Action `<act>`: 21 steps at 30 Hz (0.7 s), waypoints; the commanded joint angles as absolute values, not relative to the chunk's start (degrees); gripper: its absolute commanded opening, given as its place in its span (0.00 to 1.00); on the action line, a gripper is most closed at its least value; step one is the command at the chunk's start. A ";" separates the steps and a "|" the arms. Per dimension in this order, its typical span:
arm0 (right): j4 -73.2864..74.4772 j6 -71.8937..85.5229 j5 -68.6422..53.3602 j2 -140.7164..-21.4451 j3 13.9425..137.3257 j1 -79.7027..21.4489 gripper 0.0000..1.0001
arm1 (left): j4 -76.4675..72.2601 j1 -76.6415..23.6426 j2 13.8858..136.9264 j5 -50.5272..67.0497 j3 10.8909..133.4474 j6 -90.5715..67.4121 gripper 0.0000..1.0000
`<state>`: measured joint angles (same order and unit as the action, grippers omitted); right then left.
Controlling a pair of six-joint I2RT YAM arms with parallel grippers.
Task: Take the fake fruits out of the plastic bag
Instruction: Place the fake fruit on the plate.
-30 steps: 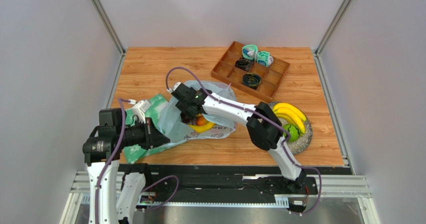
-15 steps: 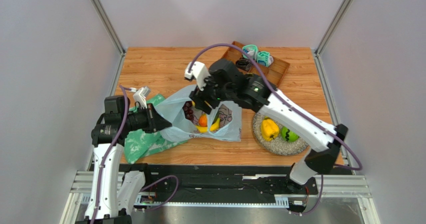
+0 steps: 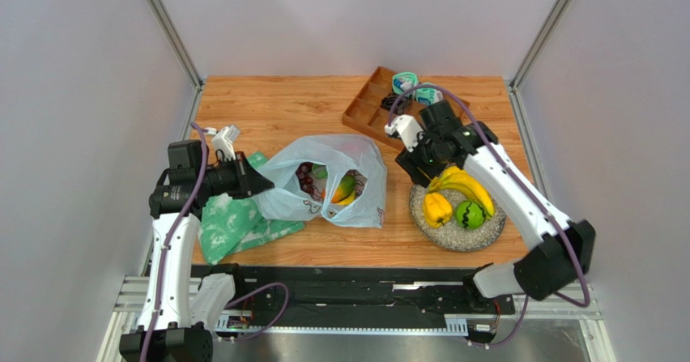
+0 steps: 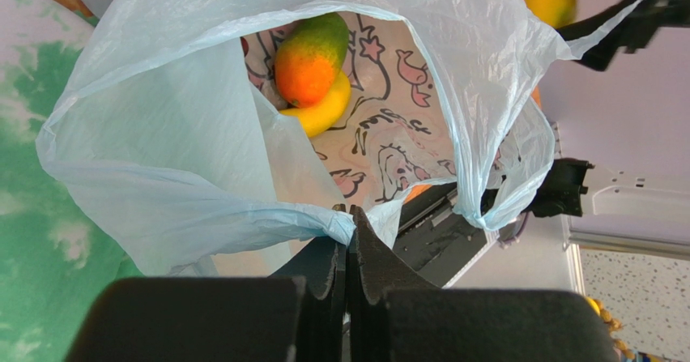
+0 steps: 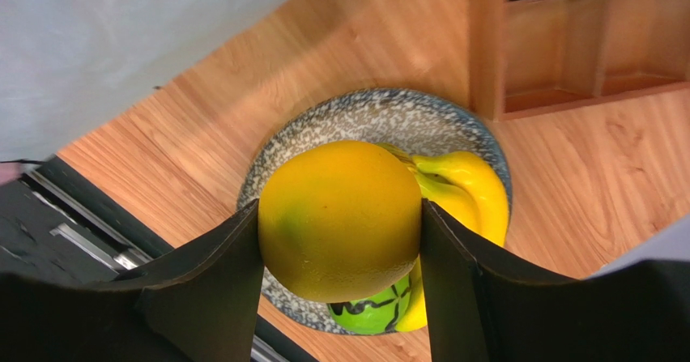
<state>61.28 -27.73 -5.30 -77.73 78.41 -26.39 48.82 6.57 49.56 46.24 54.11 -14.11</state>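
The pale-blue plastic bag (image 3: 356,208) lies open in the middle of the table. My left gripper (image 3: 253,185) is shut on its rim (image 4: 243,216) and holds the mouth up. Inside lie purple grapes (image 3: 305,179), a green-orange mango (image 4: 312,53) and a yellow fruit (image 4: 322,112) under it. My right gripper (image 5: 340,216) is shut on a round yellow-orange fruit (image 5: 340,220), hanging well above the speckled plate (image 3: 486,234). A banana bunch (image 3: 468,187), a yellow pepper (image 3: 437,209) and a green fruit (image 3: 470,215) lie on that plate.
A green-and-white cloth (image 3: 231,226) lies under the bag's left side. A wooden compartment tray (image 3: 368,115) with small rolled items stands at the back right, close behind the right gripper. Grey walls close in both sides.
My right arm has swung from the bag's mouth rightward to above the plate, carrying the round fruit. The left gripper has kept its hold on the bag's rim.
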 commanded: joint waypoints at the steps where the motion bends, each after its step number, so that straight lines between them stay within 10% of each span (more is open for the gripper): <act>1: 60.82 -37.87 -4.92 -85.59 77.43 -26.63 0.08 | 48.51 7.03 48.96 46.14 55.90 -12.66 0.00; 15: 61.08 -43.51 4.65 -103.71 80.95 -26.46 0.13 | 48.43 8.35 44.30 47.64 50.27 -15.38 0.00; 21: 62.75 -41.31 4.30 -106.43 83.05 -26.54 0.35 | 48.60 8.79 43.95 47.90 50.01 -15.38 0.00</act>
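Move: Below the right hand and its yellow fruit, about 18 cm down, the plate's middle lies some 3 cm back and 8 cm to the right. On the plate, from this hand, the bananas lie about 2 cm ahead and 9 cm right, the yellow pepper 2 cm back and 4 cm right, the watermelon 3 cm back and 11 cm right. From the left hand, the plate is roughly 42 cm right and level, some 22 cm lower. Lowering the held yellow fruit about 13 cm, the right hand brings it down towards the free far-left part of the plate, easing some 3 cm forward and 2 cm right. The wrist turns about 30 degrees until the fingers point almost straight down, their grip kept. The left hand still pinches the bag's edge, nearly in place. ##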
